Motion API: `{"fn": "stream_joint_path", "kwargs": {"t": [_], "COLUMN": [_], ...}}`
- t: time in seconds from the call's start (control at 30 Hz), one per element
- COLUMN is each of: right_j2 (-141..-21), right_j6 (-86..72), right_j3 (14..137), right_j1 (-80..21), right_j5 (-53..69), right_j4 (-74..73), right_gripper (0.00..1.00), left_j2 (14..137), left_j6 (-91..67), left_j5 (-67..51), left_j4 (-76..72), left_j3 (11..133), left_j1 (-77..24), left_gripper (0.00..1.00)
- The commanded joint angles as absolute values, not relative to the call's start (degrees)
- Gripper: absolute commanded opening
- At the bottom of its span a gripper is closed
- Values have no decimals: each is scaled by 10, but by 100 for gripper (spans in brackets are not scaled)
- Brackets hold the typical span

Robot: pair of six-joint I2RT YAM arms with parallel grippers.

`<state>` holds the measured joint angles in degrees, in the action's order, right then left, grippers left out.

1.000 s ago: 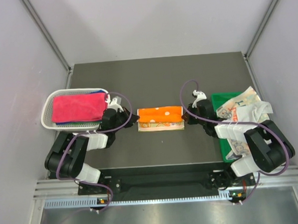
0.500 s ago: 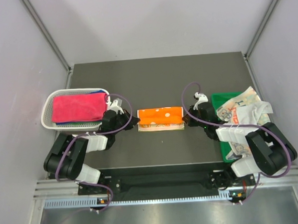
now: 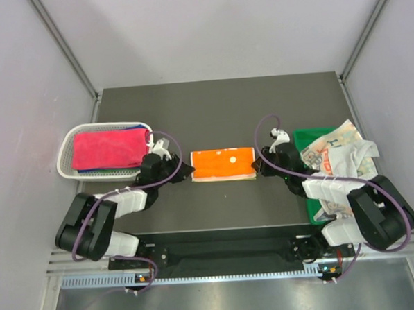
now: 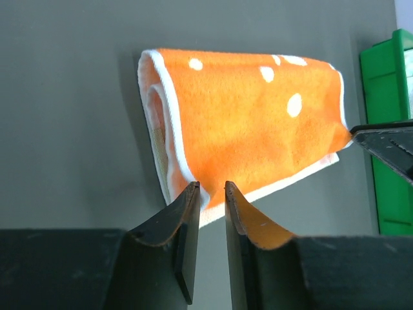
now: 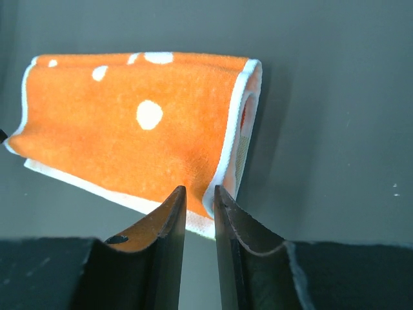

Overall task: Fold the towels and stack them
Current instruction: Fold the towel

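The orange towel with white dots [image 3: 223, 164] lies folded flat in the middle of the table, also seen in the left wrist view [image 4: 251, 123] and the right wrist view [image 5: 135, 123]. My left gripper [image 3: 190, 171] [image 4: 211, 187] sits at its left end, narrowly open, with bare table showing between the tips and the towel's corner just beyond them. My right gripper [image 3: 258, 167] [image 5: 199, 190] mirrors it at the right end, also narrowly open and holding nothing. A pink-red towel [image 3: 109, 147] lies folded over a blue towel [image 3: 135, 127] in the basket. White printed towels [image 3: 335, 152] lie crumpled on the tray.
The white mesh basket [image 3: 66, 150] stands at the left edge of the table. The green tray [image 3: 307, 137] [image 4: 387, 129] stands at the right, partly under the right arm. The back half of the table lies beyond the orange towel.
Both grippers have gone from shut to narrowly open and let go of the orange towel's ends. The towel's upper layer has settled flat over the fold.
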<state>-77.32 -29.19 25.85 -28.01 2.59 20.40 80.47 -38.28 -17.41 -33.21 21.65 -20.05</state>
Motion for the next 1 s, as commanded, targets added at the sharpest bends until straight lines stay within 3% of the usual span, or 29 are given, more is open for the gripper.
{"fn": "stream_joint_path", "kwargs": {"t": [0.0, 0.23, 0.57, 0.97], "right_j2": [-724, -679, -812, -810], "right_j6": [-293, -287, -290, -329], "right_j3": [262, 317, 428, 318], "right_j1": [-285, -294, -341, -365], "right_j5": [6, -52, -84, -68], "right_j4": [187, 58, 50, 76], "right_gripper": [24, 25, 24, 23], "left_j2": [754, 726, 876, 871], "left_j6": [-364, -334, -359, -372], "left_j5": [-150, -80, -40, -40], "left_j4": [-253, -56, -8, -12], "left_j3": [246, 348, 482, 389], "left_j1": [-202, -209, -276, -287], "left_gripper": [27, 24, 14, 6]}}
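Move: The towel's folded top layer has its near-left corner at the left hand's fingertips and its near-right corner at the right hand's. The towel's middle lies about 9 cm right and 3 cm ahead of the left hand, roughly 3 cm down, and about 9 cm left and 3 cm ahead of the right hand, equally low. The white basket stands some 25 cm left and 7 cm ahead of the left hand; the green bin is some 25 cm right of the right hand and 4 cm back. Already opened, the fingers come free of the top layer's near corners and end with both sets of tips on the orange cloth near its near edge. The hands arc up about 5 cm and forward, then sink 7-9 cm while drawing back, slightly inward over the towel; both wrists tip steeper, the left more, and the left fingers close while the right stay slightly parted. ##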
